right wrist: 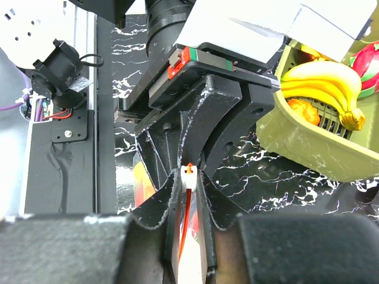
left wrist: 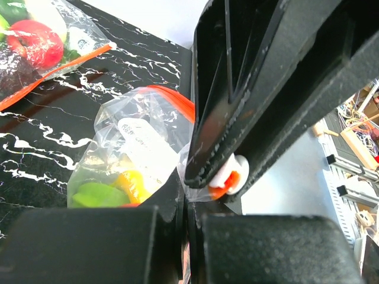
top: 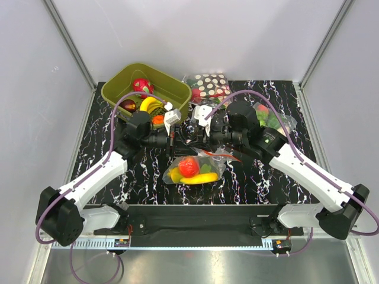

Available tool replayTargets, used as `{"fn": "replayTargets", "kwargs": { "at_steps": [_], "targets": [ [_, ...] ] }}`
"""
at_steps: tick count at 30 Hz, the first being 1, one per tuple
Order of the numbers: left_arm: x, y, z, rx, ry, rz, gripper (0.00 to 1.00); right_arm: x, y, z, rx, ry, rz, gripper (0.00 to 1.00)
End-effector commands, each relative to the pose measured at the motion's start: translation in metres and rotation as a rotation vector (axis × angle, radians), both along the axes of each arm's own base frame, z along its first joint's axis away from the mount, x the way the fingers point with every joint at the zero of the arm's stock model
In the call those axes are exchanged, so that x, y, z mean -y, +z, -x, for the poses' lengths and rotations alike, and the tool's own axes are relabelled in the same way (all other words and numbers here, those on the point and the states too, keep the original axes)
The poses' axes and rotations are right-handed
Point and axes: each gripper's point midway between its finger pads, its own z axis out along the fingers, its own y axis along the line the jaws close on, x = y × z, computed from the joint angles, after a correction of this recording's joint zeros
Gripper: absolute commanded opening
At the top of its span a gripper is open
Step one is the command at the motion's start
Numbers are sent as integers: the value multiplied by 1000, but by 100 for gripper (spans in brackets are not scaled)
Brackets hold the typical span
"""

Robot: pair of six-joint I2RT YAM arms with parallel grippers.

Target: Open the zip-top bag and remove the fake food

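Observation:
The zip-top bag (top: 204,163) hangs at the table's centre, its top corner lifted between both grippers. Through the clear plastic show the fake food pieces: a red fruit (top: 188,166), a yellow banana (top: 201,178), and in the left wrist view a green piece (left wrist: 98,194) and a yellow piece (left wrist: 133,180). My left gripper (left wrist: 186,198) is shut on the bag's clear edge just beside the zip strip. Facing it, my right gripper (right wrist: 188,183) is closed on the white zip slider (right wrist: 188,176), with the orange strip running down between its fingers. In the top view the two grippers (top: 177,141) (top: 196,139) meet tip to tip.
An olive-green bin (top: 115,89) at the back left holds bananas (right wrist: 323,83) and other toys. A polka-dot bag (top: 207,84) lies behind the grippers. Another clear bag of vegetables (top: 273,118) lies at the right. White walls enclose the black marbled mat (top: 148,177).

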Motion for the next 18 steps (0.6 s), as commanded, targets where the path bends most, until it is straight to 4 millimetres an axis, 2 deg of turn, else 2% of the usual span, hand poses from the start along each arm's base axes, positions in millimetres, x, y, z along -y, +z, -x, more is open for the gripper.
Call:
{"fn": "replayTargets", "kwargs": {
  "at_steps": [1,6,7,8,9,12,15,18],
  "targets": [
    [0,23,19,79,-94,45,0,10,30,-21,127,-86,-60,2],
    [1,20,18,80,-86,24,0,10,28,-23,131,-95,-61,0],
    [0,19,17,78,-82,20,2,9,26,-23,129,-97,-58,0],
    [1,19,17,82,-80,19,27,9,26,-25,130,-104,-56,0],
    [0,19,17,87,-82,17,39,9,23,-27,126,-109,-51,0],
    [0,20,21,84,-104,18,62,9,21,-33,122,-132,-43,0],
    [2,21,25,89,-119,23,70,8,20,-36,119,-141,-40,0],
    [6,24,22,86,-99,34,72,7,20,-35,115,-133,-42,0]
  ]
}}
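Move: Just beyond the left hand's closed fingertips, about 3 cm to its right and some 2 cm higher, is the white zip slider in the right fingers. The bag's tomato lies about 15 cm below the left hand, 5 cm back and 1 cm right; the yellow squash lies about 9 cm back and 4 cm right, slightly lower. From the right hand, the tomato is about 5 cm back, 2 cm left and 17 cm down, the squash 9 cm back, 1 cm right and 18 cm down. Opening its shut fingers to nearly three quarters, the left hand lets go of the bag's zip edge, dips about 1 cm and then draws back some 2 cm. The right hand keeps its pinch on the slider end and, as the left fingers part, shifts about 2 cm forward and slightly right, turning a little clockwise. ##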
